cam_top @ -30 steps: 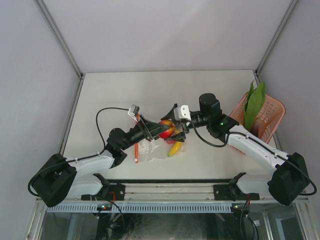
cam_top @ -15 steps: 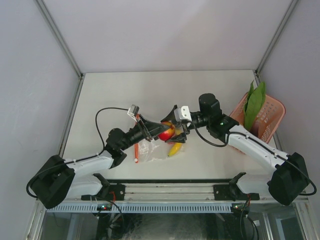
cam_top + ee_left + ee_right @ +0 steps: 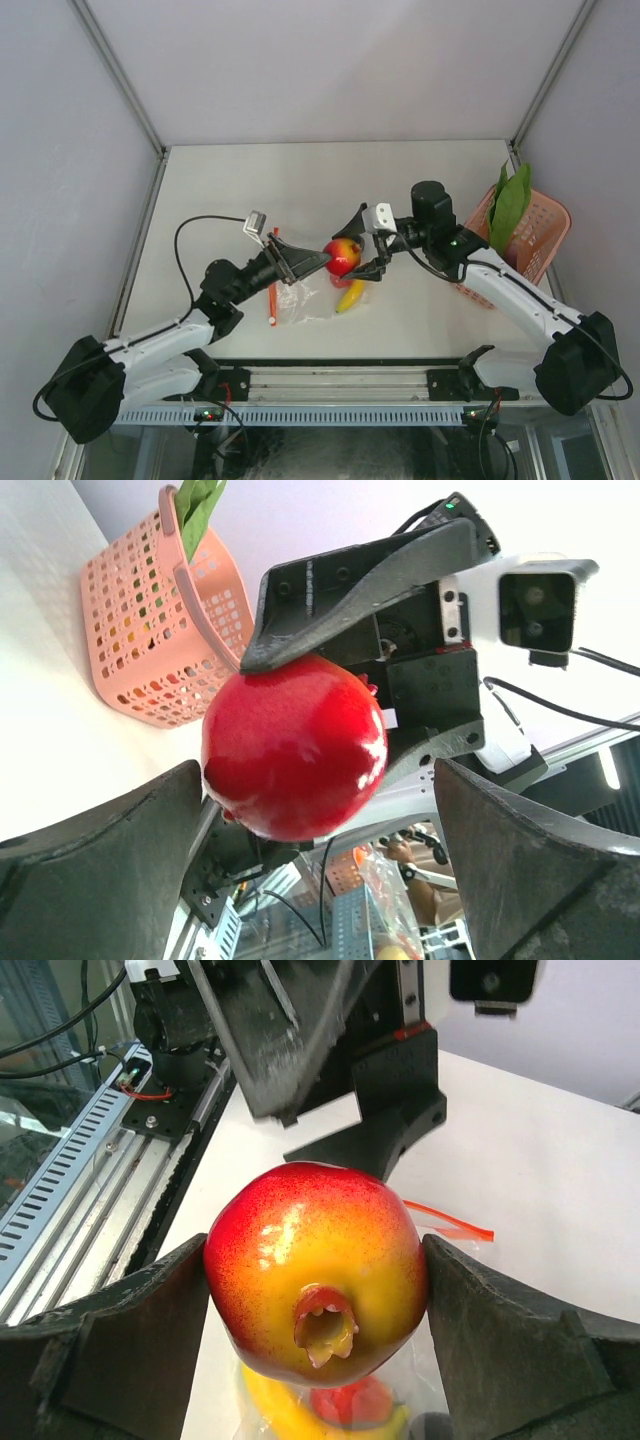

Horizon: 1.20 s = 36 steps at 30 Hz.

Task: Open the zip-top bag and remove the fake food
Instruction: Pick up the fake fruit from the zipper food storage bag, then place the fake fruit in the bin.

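Note:
A red-and-yellow round fruit (image 3: 341, 256) hangs above the table, with my right gripper (image 3: 358, 248) shut on it. In the right wrist view both fingers press the sides of this fruit (image 3: 315, 1270). My left gripper (image 3: 312, 262) sits just left of it, open. Its fingers (image 3: 100, 850) stand wide apart, and the fruit (image 3: 295, 745) sits ahead of them in the other jaws. The zip-top bag (image 3: 300, 300) lies flat below, its red-orange strip (image 3: 272, 300) at the left. A yellow banana (image 3: 350, 296), a red piece (image 3: 365, 1405) and a dark ball (image 3: 430, 1425) lie at its mouth.
A pink lattice basket (image 3: 525, 235) stands at the table's right edge, and a long green leafy vegetable (image 3: 510, 205) sticks out of it. The same basket (image 3: 150, 630) shows in the left wrist view. The arms' rail runs along the near edge.
My left gripper has opened fully, let go of the fruit and drawn back to the left. My right gripper keeps the fruit and has shifted slightly right and up.

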### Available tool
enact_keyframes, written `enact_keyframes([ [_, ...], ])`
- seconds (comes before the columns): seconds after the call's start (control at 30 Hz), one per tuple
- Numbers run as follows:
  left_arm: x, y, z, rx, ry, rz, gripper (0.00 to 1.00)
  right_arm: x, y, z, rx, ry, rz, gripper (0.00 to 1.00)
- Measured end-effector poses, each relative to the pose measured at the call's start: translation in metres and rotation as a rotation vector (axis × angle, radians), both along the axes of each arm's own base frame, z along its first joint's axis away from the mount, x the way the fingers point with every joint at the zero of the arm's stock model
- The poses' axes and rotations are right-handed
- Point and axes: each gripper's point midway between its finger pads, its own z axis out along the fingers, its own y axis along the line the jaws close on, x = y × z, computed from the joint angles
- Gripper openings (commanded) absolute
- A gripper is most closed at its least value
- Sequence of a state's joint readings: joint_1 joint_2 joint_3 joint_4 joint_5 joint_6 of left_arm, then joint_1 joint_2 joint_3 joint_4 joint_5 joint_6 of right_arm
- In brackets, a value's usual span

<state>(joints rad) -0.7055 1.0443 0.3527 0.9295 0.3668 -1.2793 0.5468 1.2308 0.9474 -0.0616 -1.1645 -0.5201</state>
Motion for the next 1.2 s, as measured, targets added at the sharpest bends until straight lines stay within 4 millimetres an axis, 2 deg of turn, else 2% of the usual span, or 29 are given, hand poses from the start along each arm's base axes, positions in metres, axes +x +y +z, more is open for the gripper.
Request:
enact_keyframes([
  [0.13, 0.0, 0.011, 0.006, 0.025, -0.05, 0.041, 1.0, 0.004, -0.007, 0.004, 0.008, 0.01, -0.015, 0.12],
  [0.33, 0.003, 0.031, -0.001, 0.128, -0.111, 0.135, 1.0, 0.011, -0.02, 0.013, 0.024, 0.024, -0.045, 0.07],
  [0.63, 0.017, 0.079, -0.015, 0.386, -0.224, 0.353, 1.0, 0.028, -0.043, 0.022, 0.037, 0.038, -0.124, 0.06],
  [0.73, 0.022, 0.093, -0.009, 0.464, -0.26, 0.41, 1.0, 0.037, -0.055, 0.025, 0.039, 0.049, -0.173, 0.06],
  [0.9, 0.031, 0.115, 0.013, 0.619, -0.337, 0.476, 1.0, 0.052, -0.078, 0.037, 0.05, 0.049, -0.268, 0.06],
  [0.97, 0.036, 0.123, 0.013, 0.705, -0.355, 0.496, 1.0, 0.059, -0.091, 0.042, 0.055, 0.043, -0.314, 0.06],
  [1.03, 0.044, 0.132, 0.005, 0.813, -0.361, 0.519, 1.0, 0.066, -0.104, 0.046, 0.056, 0.04, -0.368, 0.06],
  [1.2, 0.056, 0.154, -0.043, 1.066, -0.305, 0.515, 0.97, 0.08, -0.146, 0.046, 0.047, 0.051, -0.523, 0.06],
])
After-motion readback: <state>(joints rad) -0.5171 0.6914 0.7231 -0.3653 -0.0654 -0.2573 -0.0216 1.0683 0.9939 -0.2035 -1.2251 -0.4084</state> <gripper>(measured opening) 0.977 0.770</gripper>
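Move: The right hand already holds the big red-yellow fruit; the basket it goes to lies about 40 cm to its right, 9 cm farther out and 14 cm lower. Some 20 cm beneath this hand, the small red fruit is 5 cm ahead, the banana 3 cm ahead and 2 cm right, the dark fruit 10 cm ahead and 3 cm right. From the open left hand, the bag's zip strip is roughly 15 cm left, 5 cm ahead, 22 cm below. Keeping its grip on the big red-yellow fruit, the right hand speeds up to the right towards the basket, about 15 cm, also 8 cm forward and 5 cm up, swinging clockwise some 30 degrees. The left hand, already wide open, backs off leftward about 15 cm and slightly forward over the bag, rolling its left side up, tipping its fingers down and sinking late. ##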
